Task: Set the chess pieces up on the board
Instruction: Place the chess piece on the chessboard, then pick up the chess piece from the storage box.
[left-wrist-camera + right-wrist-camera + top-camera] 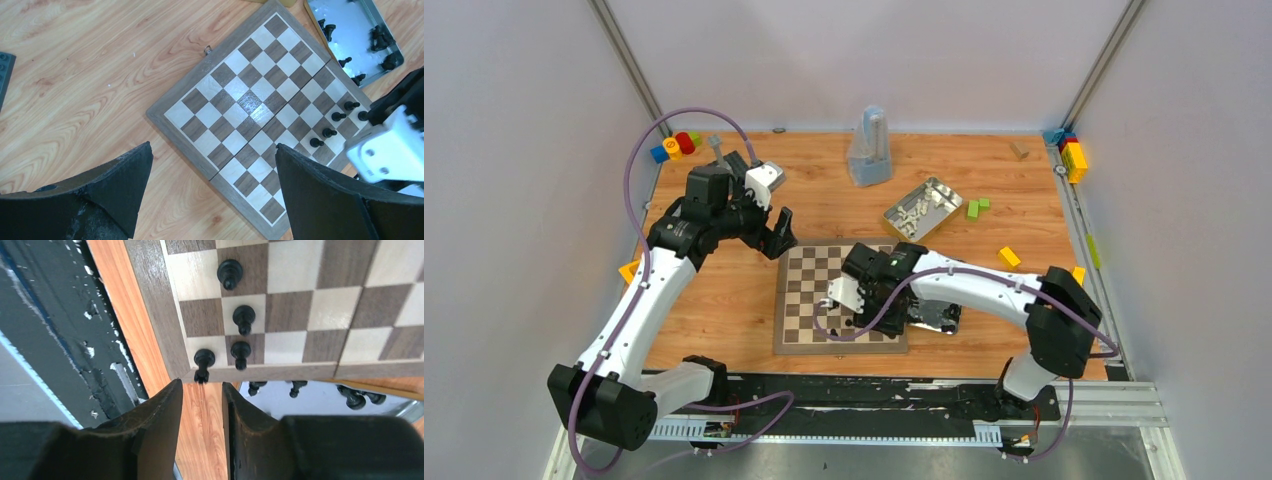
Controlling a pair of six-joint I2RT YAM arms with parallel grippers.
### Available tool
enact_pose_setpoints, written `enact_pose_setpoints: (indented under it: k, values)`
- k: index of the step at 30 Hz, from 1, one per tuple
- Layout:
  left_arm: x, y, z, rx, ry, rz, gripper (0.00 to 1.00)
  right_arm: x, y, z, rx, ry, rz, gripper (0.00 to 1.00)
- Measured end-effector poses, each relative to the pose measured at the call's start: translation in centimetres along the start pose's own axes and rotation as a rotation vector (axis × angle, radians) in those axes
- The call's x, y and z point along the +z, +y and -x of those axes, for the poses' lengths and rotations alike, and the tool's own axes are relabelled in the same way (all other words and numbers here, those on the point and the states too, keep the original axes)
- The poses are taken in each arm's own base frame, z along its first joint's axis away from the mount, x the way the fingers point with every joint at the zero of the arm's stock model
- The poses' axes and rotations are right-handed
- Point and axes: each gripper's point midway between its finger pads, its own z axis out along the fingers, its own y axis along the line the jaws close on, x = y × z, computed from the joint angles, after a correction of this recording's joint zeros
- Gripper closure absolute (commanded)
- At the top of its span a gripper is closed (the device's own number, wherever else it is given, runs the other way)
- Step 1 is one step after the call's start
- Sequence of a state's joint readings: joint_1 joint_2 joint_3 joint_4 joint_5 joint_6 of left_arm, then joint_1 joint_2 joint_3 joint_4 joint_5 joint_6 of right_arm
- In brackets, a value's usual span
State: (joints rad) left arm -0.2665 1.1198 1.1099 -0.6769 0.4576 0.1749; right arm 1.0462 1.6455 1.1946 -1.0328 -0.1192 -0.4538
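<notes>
The board [839, 300] lies in front of the arms. Several black chess pieces [328, 132] stand in a short row near one corner of the board [240, 100]. My right gripper [201, 385] hangs over that corner, its jaws apart with only bare wood between them. A black piece [204, 360] stands on the corner square just beyond its fingertips, untouched. More black pieces lie in a metal tin [320, 395] beside the board. My left gripper [212, 145] is wide open and empty, high above the board's far left edge [779, 235]. Pale pieces sit in a second tin [922, 208].
A grey upright object [869, 150] stands at the back. Green blocks [977, 207] and a yellow block [1009, 256] lie right of the board. Coloured blocks sit in the far left corner [676, 146] and far right corner [1072, 155]. A black rail [60, 340] runs along the near edge.
</notes>
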Motion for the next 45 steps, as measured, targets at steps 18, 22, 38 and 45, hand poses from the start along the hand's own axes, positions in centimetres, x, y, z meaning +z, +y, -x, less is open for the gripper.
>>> enact_pose_setpoints:
  k: [18,22,38,45]
  values:
    - [-0.2,0.3,0.0,0.007,-0.002,0.024,0.00,-4.8,-7.6,-7.3,0.504,-0.330,-0.032,0.59]
    - [-0.6,0.2,0.4,0.016,-0.018,0.028,0.00,-2.7,-7.3,-8.1,0.531,-0.317,0.005,0.59]
    - [-0.6,0.3,0.6,0.025,-0.030,0.030,0.00,1.2,-9.9,-7.2,0.486,-0.334,0.043,0.60]
    - [-0.5,0.3,0.4,0.027,-0.027,0.029,0.00,1.6,-9.6,-6.9,0.466,-0.347,0.070,0.61]
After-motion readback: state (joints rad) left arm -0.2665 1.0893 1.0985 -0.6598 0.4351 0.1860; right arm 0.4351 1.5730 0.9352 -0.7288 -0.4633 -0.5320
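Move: A black pawn by the tray's left wall lies about 8 cm ahead of the right hand, 5 cm to its right and 5 cm below. The king stands right under this hand, some 3 cm down, with the board pawn about 3 cm beyond it; the corner piece in the tray is 3 cm nearer than the black pawn, at the same distance to the right. From the left hand the black pawn is about 7 cm back, 23 cm right and 21 cm down. Upwards first, by about 6 cm, the right hand leaves the king, arcing forward and right over the board's edge, then sinks into the tray area towards the black pawn, still easing forward. On the way it turns about 30 degrees clockwise and tips so the fingers slant down and to the left; they stay partly open, with no touch on the pawn visible. ##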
